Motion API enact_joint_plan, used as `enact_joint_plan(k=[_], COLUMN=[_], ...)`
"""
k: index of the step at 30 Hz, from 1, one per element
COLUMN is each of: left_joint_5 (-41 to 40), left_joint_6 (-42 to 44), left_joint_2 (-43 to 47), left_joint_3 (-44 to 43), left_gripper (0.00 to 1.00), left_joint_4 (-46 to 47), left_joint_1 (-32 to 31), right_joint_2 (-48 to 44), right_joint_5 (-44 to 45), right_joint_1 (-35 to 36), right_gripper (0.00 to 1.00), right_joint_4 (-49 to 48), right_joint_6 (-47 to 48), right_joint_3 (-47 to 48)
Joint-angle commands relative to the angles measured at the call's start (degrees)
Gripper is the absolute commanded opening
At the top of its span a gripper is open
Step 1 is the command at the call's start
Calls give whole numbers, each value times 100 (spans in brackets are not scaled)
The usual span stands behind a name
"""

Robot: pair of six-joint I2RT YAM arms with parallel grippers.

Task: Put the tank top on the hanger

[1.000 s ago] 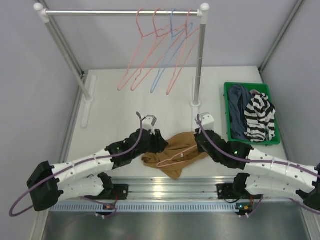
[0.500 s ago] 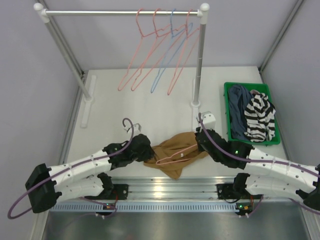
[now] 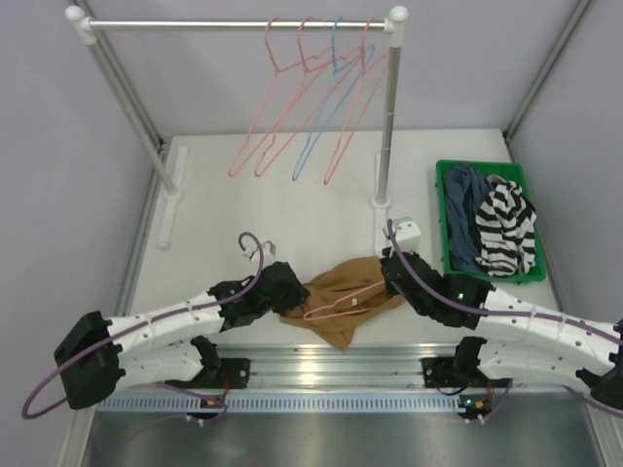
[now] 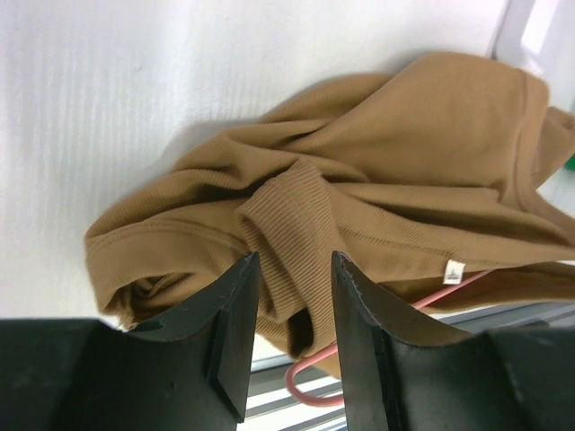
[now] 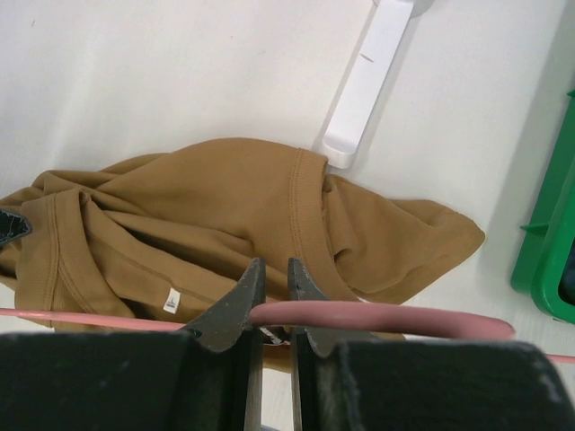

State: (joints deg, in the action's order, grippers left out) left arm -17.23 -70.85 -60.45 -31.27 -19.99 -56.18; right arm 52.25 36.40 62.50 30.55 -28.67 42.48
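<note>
The tan tank top (image 3: 343,290) lies crumpled on the white table near the front edge. A salmon-pink wire hanger (image 3: 336,307) rests across it. My right gripper (image 3: 391,274) is at the top's right side, shut on the hanger wire (image 5: 404,320), which runs through my right gripper (image 5: 272,266) above the tank top (image 5: 225,206). My left gripper (image 3: 289,295) sits at the top's left edge. In the left wrist view my left gripper (image 4: 293,262) stands open, a ribbed fold of the tank top (image 4: 359,171) just past its tips. The hanger's rounded end corner (image 4: 310,384) shows below.
A clothes rail (image 3: 234,24) at the back carries several pink hangers (image 3: 282,107) and a light blue one (image 3: 326,117). Its right post (image 3: 386,126) and white foot (image 5: 368,72) stand just behind the top. A green bin (image 3: 446,219) at right holds a striped garment (image 3: 506,229) and a dark one.
My left gripper has drawn back from behind the tank top's left part toward the front left and now sits low at its left edge. The right arm and hanger stayed put.
</note>
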Motion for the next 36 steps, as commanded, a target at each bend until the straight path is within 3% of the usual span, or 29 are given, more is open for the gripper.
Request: enact_joint_plan(k=[1, 10, 14, 18, 22, 36], left_joint_5=[-184, -43, -166, -237, -132, 237], left_joint_6=[-219, -271, -236, -184, -157, 422], left_joint_2=[-99, -503, -302, -126, -3, 1570], left_joint_3=[155, 349, 420, 490, 665, 1413], left_gripper=[43, 38, 29, 9, 0, 0], left_joint_4=[880, 1419, 1436, 1331, 1375, 1656], left_joint_1=[11, 11, 11, 11, 11, 11], right_joint_2=[-4, 49, 57, 128, 268, 549], right_joint_5=[201, 350, 534, 789, 1026, 1413], right_joint_1=[87, 87, 87, 96, 87, 87], right_gripper=[0, 0, 0, 0, 0, 0], right_joint_4=[4, 215, 451, 680, 926, 1296], right_joint_6=[-60, -148, -367, -622, -877, -1370], right_joint_3=[349, 472, 542, 604, 735, 876])
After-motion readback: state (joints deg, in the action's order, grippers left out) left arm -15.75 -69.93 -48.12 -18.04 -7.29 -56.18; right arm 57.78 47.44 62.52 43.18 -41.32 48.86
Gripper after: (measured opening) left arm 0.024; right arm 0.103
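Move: The raised ribbed fold of the tank top lies just off the left fingertips, about 1 cm ahead, 1 cm right and 2 cm below them. The pink hanger's rounded left corner is about 4 cm back and 1 cm right of that hand, slightly lower; the white label is some 11 cm right and 1 cm back, 3 cm lower. From the right hand, which holds the hanger, the fold lies about 18 cm left, 2 cm back and 10 cm below. The tank top's ribbed fold is pinched by the left fingers, which dip about 2 cm onto it from half open, shut, then draw it back and slightly left while rising again. Meanwhile the right hand keeps its grip on the hanger, shifts some 3 cm right and turns about 15 degrees clockwise, swinging the hanger's left corner forward. ##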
